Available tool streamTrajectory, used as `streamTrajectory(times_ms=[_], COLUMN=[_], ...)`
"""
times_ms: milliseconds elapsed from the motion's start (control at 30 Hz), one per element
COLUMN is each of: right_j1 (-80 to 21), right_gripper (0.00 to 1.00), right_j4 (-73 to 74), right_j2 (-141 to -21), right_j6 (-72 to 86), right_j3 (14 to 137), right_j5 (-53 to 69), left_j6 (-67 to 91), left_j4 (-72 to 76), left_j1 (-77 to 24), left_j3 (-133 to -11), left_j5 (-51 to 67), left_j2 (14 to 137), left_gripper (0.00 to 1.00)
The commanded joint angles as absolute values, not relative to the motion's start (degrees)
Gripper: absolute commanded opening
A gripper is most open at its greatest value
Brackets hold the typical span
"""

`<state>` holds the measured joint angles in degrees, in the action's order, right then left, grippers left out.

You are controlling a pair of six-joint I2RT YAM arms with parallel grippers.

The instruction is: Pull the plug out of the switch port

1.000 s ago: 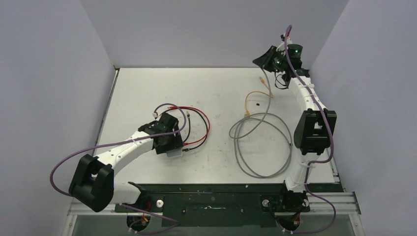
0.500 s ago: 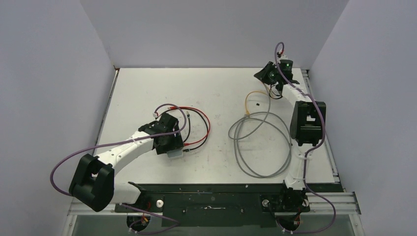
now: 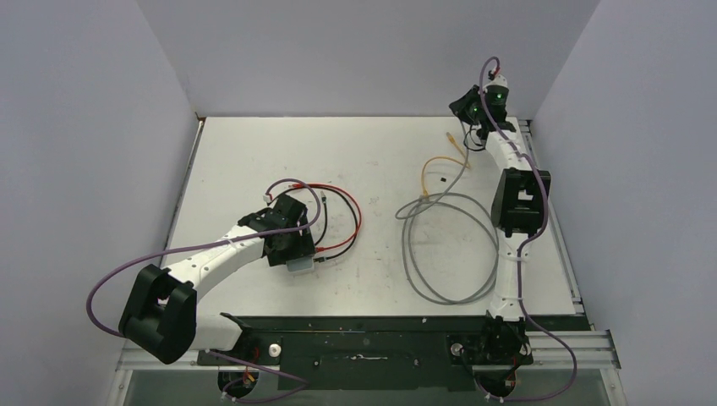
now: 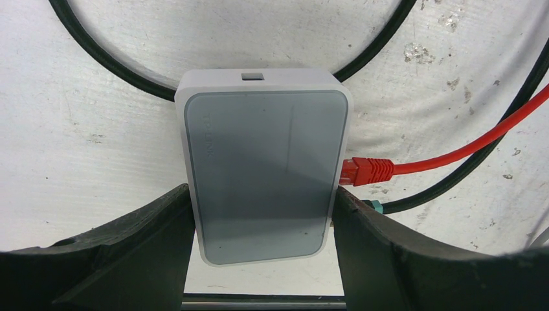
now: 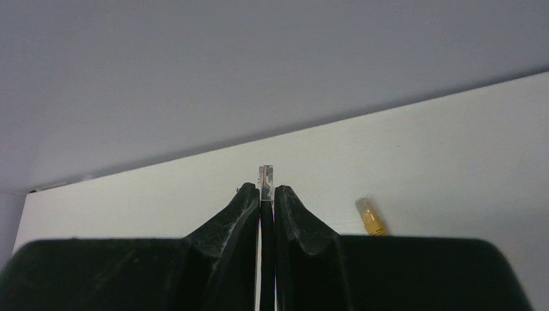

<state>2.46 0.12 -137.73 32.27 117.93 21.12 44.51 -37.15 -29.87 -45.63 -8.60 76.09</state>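
Observation:
The switch (image 4: 262, 175), a flat grey box with a white rim, lies on the table with my left gripper (image 4: 262, 194) shut on its two long sides. A red plug (image 4: 366, 171) sits in a port on the switch's right edge, and its red cable (image 3: 351, 203) loops away behind. In the top view the switch (image 3: 302, 264) peeks out under the left gripper (image 3: 298, 254). My right gripper (image 3: 467, 103) hangs at the far back right, well away from the switch. In the right wrist view it (image 5: 267, 191) is shut on a clear-tipped plug (image 5: 266, 175) on a grey cable.
A black cable (image 4: 129, 71) curves round the switch, and a teal-ended black lead (image 4: 374, 207) lies beside the right finger. A grey cable coil (image 3: 448, 245) and a yellow cable (image 3: 440, 161) with its yellow plug (image 5: 369, 217) lie mid-right. Walls enclose three sides.
My right arm has swung its wrist rightward toward the back right corner, still shut on the clear-tipped plug. The left arm and the switch have not moved.

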Motion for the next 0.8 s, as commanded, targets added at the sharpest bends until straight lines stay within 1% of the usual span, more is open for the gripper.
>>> streamTrajectory(times_ms=[0,133,267,367,500,633,733,767], right_j1=[4.09,4.17,3.87,3.78,3.87,4.17,3.97,3.96], right_gripper=[0.06,0.07,0.11,0.15,0.25,0.45,0.67,0.72], right_j4=[-1.69,-1.53,-1.89,-1.53,-0.19,2.63,4.29,4.85], right_j2=[-138.96,-139.00,-138.62,-138.33,-137.64,-136.69,-134.94,-134.22], right_j6=[33.81,33.50,33.65,33.46,31.99,30.90,29.87,29.57], right_j3=[122.56,121.08,116.83,114.64,113.88,114.69,114.88,114.87], right_j5=[18.86,19.31,20.14,20.26,18.41,17.35,15.82,15.48], left_j6=[43.81,43.99,43.95,43.54,43.00,43.06,43.23,43.32], left_j4=[-37.11,-36.66,-36.22,-36.29,-36.49,-36.41,-36.20,-36.07], left_j1=[-29.44,-29.36,-29.38,-29.44,-29.37,-29.40,-29.38,-29.37], left_j3=[-47.86,-47.72,-48.12,-49.12,-50.04,-49.97,-49.41,-49.15], left_j5=[-8.87,-8.60,-8.11,-8.00,-8.00,-7.89,-7.74,-7.73], left_j2=[75.26,75.30,76.23,76.87,77.40,77.39,77.03,76.76], left_gripper=[0.00,0.00,0.00,0.00,0.00,0.00,0.00,0.00])
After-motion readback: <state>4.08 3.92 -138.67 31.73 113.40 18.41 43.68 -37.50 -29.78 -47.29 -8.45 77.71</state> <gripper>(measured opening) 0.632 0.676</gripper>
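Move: The gray cable's plug is already in the right fingers, near the table's far right corner; its aim is bare table some 13 cm below, about 2 cm back and 3 cm right. The yellow plug lies 1 cm ahead, 3 cm right, 13 cm below that hand; a small black chip lies about 17 cm back, 2 cm left, equally low. From the left hand the aimed-at spot is roughly 42 cm ahead, 44 cm right and 4 cm below. The gray cable's plug is let go near the yellow plug by the right hand, which first shifts about 2 cm right and slightly forward, then sinks about 6 cm towards the table, drawing back some 2 cm. The fingers tip down about 10 degrees and, from partway down, open from nearly shut to over half. ##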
